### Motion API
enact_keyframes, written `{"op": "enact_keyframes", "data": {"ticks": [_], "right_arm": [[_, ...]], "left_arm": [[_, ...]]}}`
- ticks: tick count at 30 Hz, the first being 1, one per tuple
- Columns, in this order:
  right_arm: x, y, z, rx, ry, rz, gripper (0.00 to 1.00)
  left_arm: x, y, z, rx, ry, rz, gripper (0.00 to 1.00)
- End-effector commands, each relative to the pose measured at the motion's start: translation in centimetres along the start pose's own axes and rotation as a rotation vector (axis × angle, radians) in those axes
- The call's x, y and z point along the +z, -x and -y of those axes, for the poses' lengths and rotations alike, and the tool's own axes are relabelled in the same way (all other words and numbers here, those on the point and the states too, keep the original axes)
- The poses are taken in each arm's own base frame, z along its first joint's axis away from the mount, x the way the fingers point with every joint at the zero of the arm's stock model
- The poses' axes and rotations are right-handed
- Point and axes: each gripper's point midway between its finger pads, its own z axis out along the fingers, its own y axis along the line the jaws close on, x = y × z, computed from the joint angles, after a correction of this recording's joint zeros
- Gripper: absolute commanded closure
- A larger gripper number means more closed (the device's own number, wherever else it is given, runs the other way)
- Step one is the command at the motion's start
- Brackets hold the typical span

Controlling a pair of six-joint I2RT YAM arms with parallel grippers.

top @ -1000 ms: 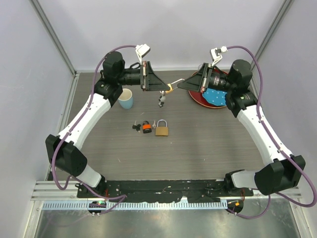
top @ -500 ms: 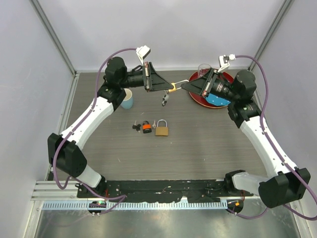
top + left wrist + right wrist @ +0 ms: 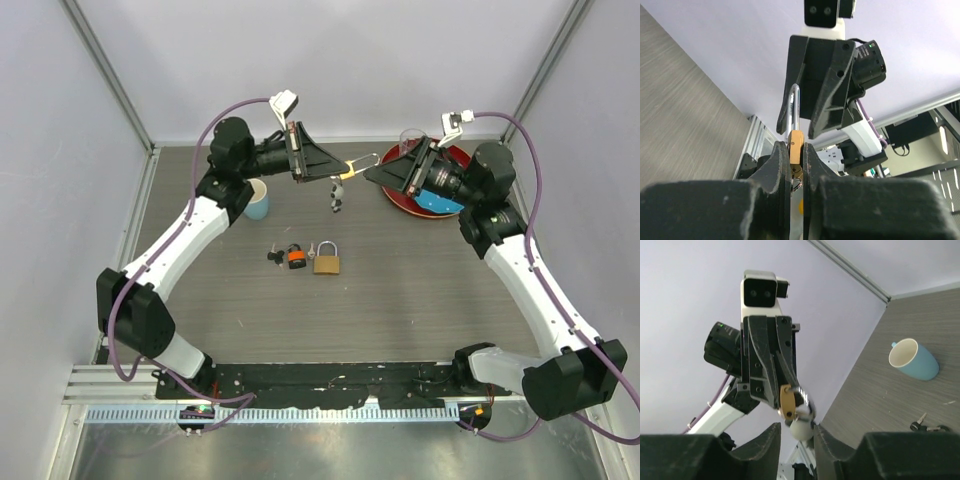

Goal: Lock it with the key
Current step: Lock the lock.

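Observation:
The key (image 3: 290, 256), a small bunch with a black head, lies on the table beside a small orange-and-black padlock and the big brass padlock (image 3: 327, 262); its black head also shows in the right wrist view (image 3: 918, 426). My left gripper (image 3: 333, 172) (image 3: 795, 150) is held up in the air, shut on a tiny brass padlock (image 3: 345, 176) (image 3: 795, 144) (image 3: 787, 401). The padlock's silver shackle (image 3: 365, 159) (image 3: 795, 107) points at my right gripper (image 3: 376, 171) (image 3: 797, 432). A keychain with a white ball (image 3: 337, 196) (image 3: 801, 428) hangs below. The right jaws stand apart, holding nothing.
A light blue cup (image 3: 254, 200) (image 3: 914, 360) stands under the left arm. At the back right, under the right arm, is a red plate (image 3: 400, 194) with a blue item (image 3: 437, 197) on it. A clear glass (image 3: 410, 140) stands next to it.
My right gripper was shut on the tiny padlock's shackle; its jaws have parted and let it go. The left gripper still holds the padlock and has edged right and tilted up.

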Motion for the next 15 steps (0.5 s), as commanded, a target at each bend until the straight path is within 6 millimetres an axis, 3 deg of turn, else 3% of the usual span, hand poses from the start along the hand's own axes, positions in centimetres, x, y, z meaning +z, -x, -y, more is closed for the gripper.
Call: {"op": "enact_keyframes", "data": {"ticks": [1, 7, 15], "right_arm": [[-0.6, 1.1, -1.1, -0.120, -0.004, -0.004, 0.56], [-1.3, 2.6, -1.0, -0.189, -0.008, -0.002, 0.41], [-0.8, 3.1, -3.5, -0.234, 0.104, -0.042, 0.43]], "left_arm": [[-1.2, 2.1, 1.9, 0.061, -0.017, 0.070, 1.00], [-3.4, 2.5, 2.0, 0.079, 0.015, 0.040, 1.00], [-4.3, 0.9, 3.2, 0.084, -0.004, -0.084, 1.00]]}}
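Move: The small padlock is already pinched in the left fingertips, its body only about 1 cm right of the left hand point; from the right hand it lies some 5 cm to the left and 1 cm farther out, about level. On the table, roughly 40 cm below the left hand, the big padlock is about 3 cm left and 6 cm back, the orange lock about 11 cm left and 5 cm back. The blue mug is some 22 cm left of the left hand and 7 cm ahead. The right fingers, already parting beside the small padlock's raised shackle, open to about twice their gap and come clear as that hand backs off some 2 cm to the right, then rises 1.5 cm. Keeping its pinch on the body, the left hand draws the padlock away about 4 cm left and 2 cm forward. ##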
